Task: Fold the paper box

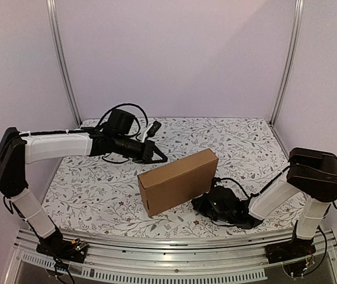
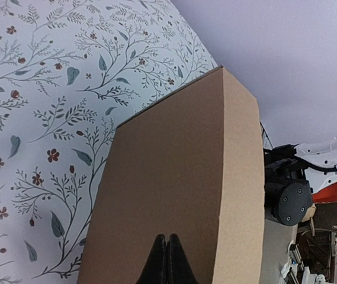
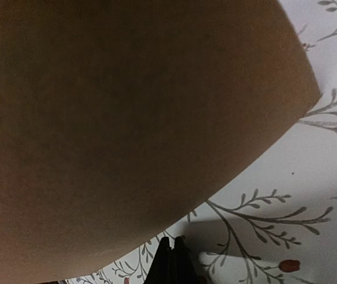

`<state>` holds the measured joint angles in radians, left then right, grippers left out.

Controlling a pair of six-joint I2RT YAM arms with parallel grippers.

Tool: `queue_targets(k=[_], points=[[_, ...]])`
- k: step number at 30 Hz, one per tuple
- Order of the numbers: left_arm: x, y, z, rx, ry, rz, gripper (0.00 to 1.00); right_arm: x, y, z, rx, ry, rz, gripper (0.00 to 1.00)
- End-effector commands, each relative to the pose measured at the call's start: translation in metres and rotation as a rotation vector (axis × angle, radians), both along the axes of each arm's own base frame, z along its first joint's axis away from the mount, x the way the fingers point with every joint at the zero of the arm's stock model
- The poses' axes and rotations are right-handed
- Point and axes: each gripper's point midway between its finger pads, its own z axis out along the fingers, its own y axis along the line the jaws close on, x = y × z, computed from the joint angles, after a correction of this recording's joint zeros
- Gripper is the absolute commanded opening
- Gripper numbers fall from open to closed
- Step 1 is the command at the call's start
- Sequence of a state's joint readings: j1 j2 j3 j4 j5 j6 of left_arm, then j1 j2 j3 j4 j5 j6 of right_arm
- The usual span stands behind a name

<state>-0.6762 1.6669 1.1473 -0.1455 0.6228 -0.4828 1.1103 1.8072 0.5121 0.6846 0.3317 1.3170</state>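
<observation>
The paper box is folded shut, a plain brown shallow carton standing tilted on one long edge mid-table. My left gripper is shut with nothing in it, its tips at the box's upper rear edge. In the left wrist view those closed tips point at the box's broad face; contact cannot be told. My right gripper lies low by the box's lower right end, partly hidden. Its fingers are pressed together and empty just above the cloth, with the box looming over them.
A floral tablecloth covers the table. Metal posts stand at the back corners against pale walls. An aluminium rail runs along the near edge with both arm bases on it.
</observation>
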Motion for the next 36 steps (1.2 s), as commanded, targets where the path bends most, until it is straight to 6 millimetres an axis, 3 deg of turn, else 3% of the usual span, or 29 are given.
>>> queue_targets(k=[1, 7, 11, 18, 22, 28, 36], points=[[-0.019, 0.0, 0.006, 0.007, 0.003, -0.043, 0.0, 0.004, 0.028, 0.002, 0.122, 0.019, -0.01, 0.0], [-0.033, -0.005, 0.008, 0.006, -0.002, -0.065, 0.0, 0.013, 0.049, 0.0, 0.12, 0.009, 0.009, 0.0], [-0.035, -0.006, 0.008, 0.024, -0.017, -0.058, 0.01, 0.034, 0.068, 0.001, 0.123, -0.001, 0.03, 0.0], [-0.036, 0.005, 0.006, 0.057, -0.038, -0.023, 0.01, 0.07, 0.069, 0.004, 0.057, -0.05, 0.034, 0.0], [-0.035, 0.011, 0.003, 0.077, -0.054, -0.002, 0.01, 0.077, 0.048, -0.001, 0.0, -0.06, 0.023, 0.0], [-0.026, 0.016, 0.0, 0.102, -0.076, 0.038, 0.02, 0.076, -0.001, -0.007, -0.096, -0.073, -0.023, 0.0], [-0.011, 0.028, -0.002, 0.133, -0.108, 0.114, 0.05, 0.073, -0.056, 0.025, -0.291, -0.169, -0.058, 0.02]])
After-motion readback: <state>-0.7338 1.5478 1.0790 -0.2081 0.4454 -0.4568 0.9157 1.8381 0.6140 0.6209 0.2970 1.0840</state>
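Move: The paper box stands on a long narrow side, its right end farther out than its left. Its middle lies about 3 cm ahead of the right hand, 6 cm to its left and 7 cm above it, with those shut fingers low at the foot of the near face. From the left hand, at the upper edge of the far face, the middle is some 4 cm back, 4 cm to the right and 9 cm down. Nothing else stands on the table. Low over the table, the right hand sweeps left and then forward, about 8 cm each way, its shut fingers driving into the foot of the box's near face, and then swings back some 10 cm to the right, ending beside the box's right edge. Meanwhile the left hand, closed at the top of the far face, draws back about 3 cm towards the base to tip the box over, then eases forward and slightly left, staying high and ending above the box. ##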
